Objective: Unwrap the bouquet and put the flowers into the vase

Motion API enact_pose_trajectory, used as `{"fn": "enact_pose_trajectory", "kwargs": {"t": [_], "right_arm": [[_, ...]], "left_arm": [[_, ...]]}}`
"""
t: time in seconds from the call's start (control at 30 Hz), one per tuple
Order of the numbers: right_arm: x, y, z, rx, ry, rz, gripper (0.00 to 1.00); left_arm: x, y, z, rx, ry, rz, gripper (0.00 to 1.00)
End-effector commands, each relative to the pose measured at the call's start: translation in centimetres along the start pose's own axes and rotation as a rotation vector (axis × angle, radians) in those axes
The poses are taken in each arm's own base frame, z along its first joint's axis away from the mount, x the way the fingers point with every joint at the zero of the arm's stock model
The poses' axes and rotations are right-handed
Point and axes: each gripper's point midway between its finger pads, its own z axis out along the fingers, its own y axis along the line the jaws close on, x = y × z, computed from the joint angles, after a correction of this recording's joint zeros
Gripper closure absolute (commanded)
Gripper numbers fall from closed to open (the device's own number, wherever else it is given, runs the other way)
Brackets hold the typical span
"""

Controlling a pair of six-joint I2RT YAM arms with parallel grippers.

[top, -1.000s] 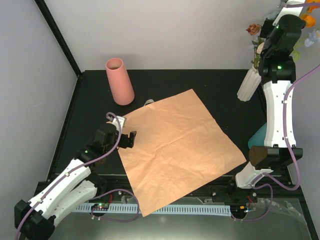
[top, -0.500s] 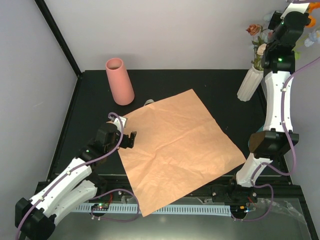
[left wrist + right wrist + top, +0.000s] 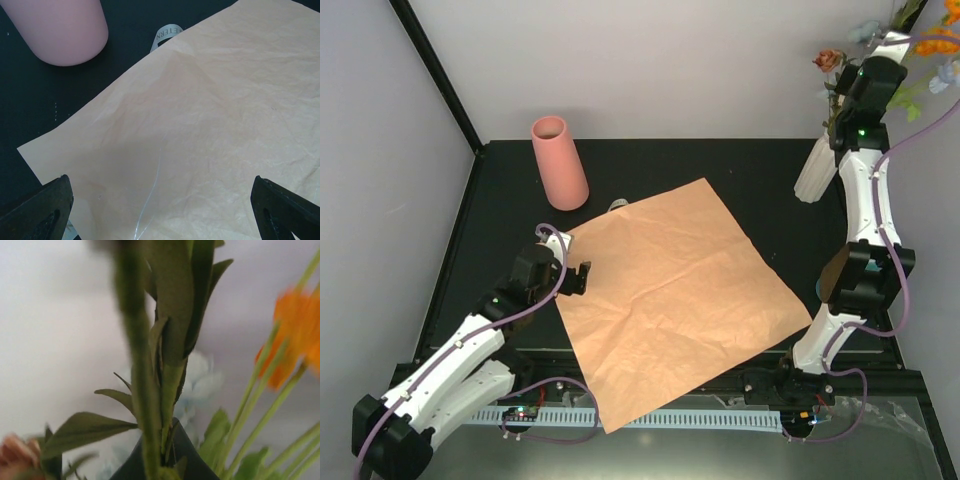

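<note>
The peach-orange paper sheet [image 3: 675, 300] of the bouquet lies spread flat on the black table. My left gripper [image 3: 578, 278] hovers open over the sheet's left edge; in the left wrist view its fingertips [image 3: 37, 210] stand wide apart above the paper [image 3: 210, 140]. My right gripper [image 3: 888, 45] is raised high at the back right, shut on green flower stems [image 3: 167, 390]. An orange bloom [image 3: 295, 340] and a pale blue bloom [image 3: 200, 385] show beyond the stems. The white ribbed vase [image 3: 817, 168] stands below, with a dusky red bloom [image 3: 828, 60] above its neck.
A smooth pink vase [image 3: 558, 162] stands at the back left, close to the sheet's left corner. A white label strip [image 3: 167, 34] pokes out from under the paper. A teal vase [image 3: 830, 272] is partly hidden behind the right arm. The right wall is close to the raised arm.
The right arm has moved down and sideways, carrying the held flowers lower. The left arm and the paper have stayed put.
</note>
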Motion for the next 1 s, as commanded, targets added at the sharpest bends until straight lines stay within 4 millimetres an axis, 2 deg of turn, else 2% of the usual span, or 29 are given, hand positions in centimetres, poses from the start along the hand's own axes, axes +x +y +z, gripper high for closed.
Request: {"fn": "enact_pose_trajectory", "kwargs": {"t": [0.0, 0.07, 0.17, 0.27, 0.5, 0.63, 0.87, 0.97], "right_arm": [[0.3, -0.3, -1.0, -0.016, -0.025, 0.065, 0.94], [2.0, -0.3, -1.2, -0.017, 0.009, 0.073, 0.89], [4.5, -0.4, -1.4, -0.013, 0.089, 0.073, 0.74], [5.7, -0.2, -1.8, -0.026, 0.156, 0.074, 0.62], [5.1, 0.5, -4.4, -0.096, 0.244, 0.17, 0.29], [5.2, 1.3, -6.8, -0.167, 0.3, 0.254, 0.2], [3.6, 3.4, -12.9, -0.377, 0.29, 0.329, 0.0], [2.4, 5.2, -16.5, -0.515, 0.242, 0.311, 0.0]], "left_arm": [[-0.7, 0.3, 0.2, -0.013, -0.023, 0.004, 0.01], [-0.7, 0.4, 0.2, -0.013, -0.023, 0.002, 0.01], [-1.0, 0.3, 0.2, -0.007, -0.031, 0.007, 0.01], [-1.9, -0.1, 0.0, 0.011, -0.036, 0.014, 0.01], [-5.5, -1.5, -0.7, 0.074, -0.093, 0.024, 0.01], [-8.1, -1.9, -1.4, 0.087, -0.141, 0.031, 0.01], [-12.6, -2.2, -3.5, 0.088, -0.236, 0.059, 0.01], [-13.8, -2.1, -4.5, 0.081, -0.268, 0.068, 0.01]]}}
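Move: The white vase stands almost straight below the right hand, level with it forward and sideways, its middle about 34 cm down. The orange flowers already in it are some 5 cm ahead and 10 cm right of the hand, at about its height; the terracotta rose is some 3 cm ahead, 5 cm left, a little lower. From the left hand the white vase lies about 28 cm ahead and 63 cm right; the pink vase is some 25 cm straight ahead. Straight down over the white vase, the right hand lowers the leafy rose stem it already holds by about 9 cm, then opens wide, lets go and backs off some 10 cm back and 7 cm left, rising about 4 cm and swinging some 20 degrees counter-clockwise while rolling. Late on, the open, empty left hand lifts about 10 cm off over the paper, easing slightly forward. ##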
